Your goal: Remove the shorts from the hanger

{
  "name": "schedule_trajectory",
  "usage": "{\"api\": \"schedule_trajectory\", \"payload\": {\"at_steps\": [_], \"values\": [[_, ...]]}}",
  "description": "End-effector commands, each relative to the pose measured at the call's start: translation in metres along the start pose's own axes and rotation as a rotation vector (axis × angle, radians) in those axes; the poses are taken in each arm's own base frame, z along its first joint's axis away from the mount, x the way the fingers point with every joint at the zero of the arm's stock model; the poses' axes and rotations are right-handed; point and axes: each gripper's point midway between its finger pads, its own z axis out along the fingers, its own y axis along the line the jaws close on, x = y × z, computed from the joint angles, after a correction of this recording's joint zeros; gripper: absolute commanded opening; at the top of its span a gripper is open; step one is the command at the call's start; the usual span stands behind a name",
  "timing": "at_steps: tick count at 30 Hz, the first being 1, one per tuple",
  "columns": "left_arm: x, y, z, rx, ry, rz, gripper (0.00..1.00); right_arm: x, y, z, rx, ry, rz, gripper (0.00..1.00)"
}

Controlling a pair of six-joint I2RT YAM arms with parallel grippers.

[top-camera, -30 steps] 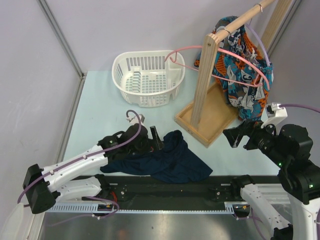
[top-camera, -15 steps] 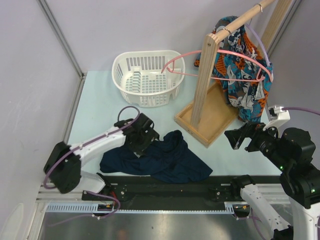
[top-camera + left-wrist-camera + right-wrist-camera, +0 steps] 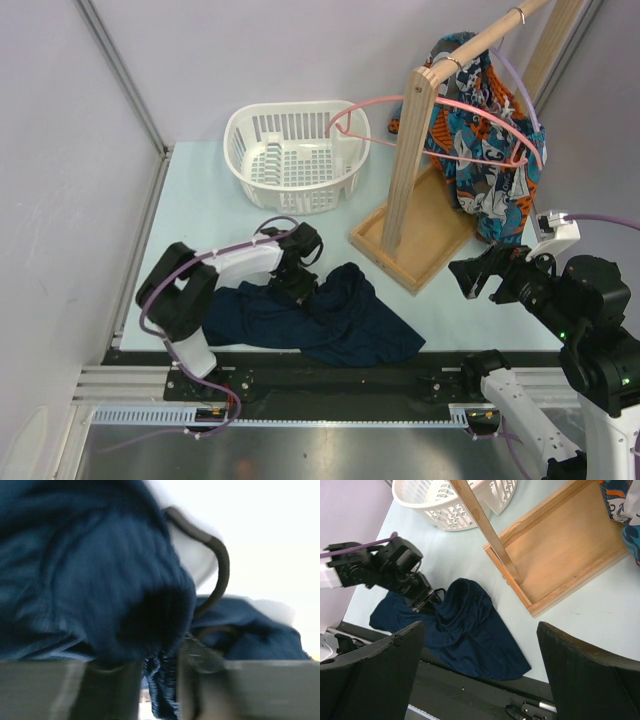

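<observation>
The colourful shorts [image 3: 480, 150] hang on the lavender hanger [image 3: 527, 100] from the wooden rail at the back right. Their edge shows in the right wrist view [image 3: 625, 505]. My right gripper [image 3: 470, 275] hovers open below them, well apart, with nothing between its fingers [image 3: 480, 630]. My left gripper [image 3: 303, 283] is down on a dark navy garment [image 3: 345, 320] lying on the table. In the blurred left wrist view a bunched fold of that navy fabric [image 3: 162, 685] fills the gap between its jaws [image 3: 162, 665].
A pink hanger [image 3: 440, 100] hangs on the same rail, reaching toward a white basket [image 3: 290, 108]. The rack's wooden post [image 3: 410, 160] stands in a shallow wooden tray [image 3: 420, 240]. The black arm rail runs along the near edge.
My left gripper has lowered onto the navy garment's bunched top, and its jaws have closed from wide open onto the fabric. The pink hanger swayed a little.
</observation>
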Motion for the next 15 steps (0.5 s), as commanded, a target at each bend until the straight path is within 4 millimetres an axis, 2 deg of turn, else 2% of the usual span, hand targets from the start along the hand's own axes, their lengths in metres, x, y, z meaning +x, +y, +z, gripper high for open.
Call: {"api": "schedule_trajectory", "payload": {"at_steps": [1, 2, 3, 5, 6, 7, 8, 9, 10, 12, 13, 15], "values": [[-0.017, -0.002, -0.028, 0.131, -0.113, -0.031, 0.08, -0.003, 0.004, -0.001, -0.019, -0.019, 0.004, 1.00], [-0.020, -0.004, -0.035, 0.158, -0.131, -0.028, 0.01, -0.004, 0.004, -0.001, -0.021, -0.018, 0.006, 1.00], [-0.021, -0.005, -0.049, 0.210, -0.145, -0.015, 0.00, -0.003, 0.005, 0.000, -0.022, -0.017, 0.007, 1.00], [-0.029, -0.004, -0.061, 0.264, -0.196, 0.008, 0.00, -0.005, 0.005, -0.001, -0.023, -0.025, 0.005, 0.99], [-0.030, -0.011, -0.084, 0.368, -0.214, 0.019, 0.00, -0.006, 0.005, -0.001, -0.024, -0.028, 0.007, 0.99], [-0.037, -0.011, -0.090, 0.412, -0.254, 0.035, 0.00, -0.006, 0.006, -0.001, -0.026, -0.029, 0.007, 0.99], [-0.039, -0.015, -0.104, 0.484, -0.276, 0.068, 0.00, -0.005, 0.006, -0.001, -0.026, -0.027, 0.009, 0.99], [-0.043, -0.024, -0.123, 0.574, -0.319, 0.122, 0.00, -0.005, 0.006, -0.001, -0.026, -0.029, 0.010, 0.99], [-0.044, -0.024, -0.152, 0.685, -0.348, 0.145, 0.01, -0.005, 0.006, -0.002, -0.028, -0.028, 0.010, 0.99], [-0.051, -0.030, -0.186, 0.820, -0.433, 0.232, 0.00, -0.005, 0.006, -0.001, -0.026, -0.027, 0.010, 0.99], [-0.051, -0.032, -0.229, 0.980, -0.481, 0.245, 0.01, -0.005, 0.005, -0.001, -0.025, -0.026, 0.009, 0.99], [-0.059, -0.031, -0.274, 1.113, -0.607, 0.298, 0.00, -0.005, 0.005, -0.001, -0.023, -0.024, 0.008, 0.99]]}}
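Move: The left hand points down with half-shut fingers around a fold at the waist of the navy shorts, whose middle lies some 4 cm back, 2 cm right and about 1 cm below. The white basket stands roughly 36 cm straight ahead of the hand, and the stand's wooden base about 17 cm ahead and 28 cm right. From the idle right hand, the shorts lie about 33 cm left, 2 cm ahead and 34 cm below. The left hand finishes pinching the shorts' waist and lifts about 16 cm, its fingers tilting forward some 45 degrees. ##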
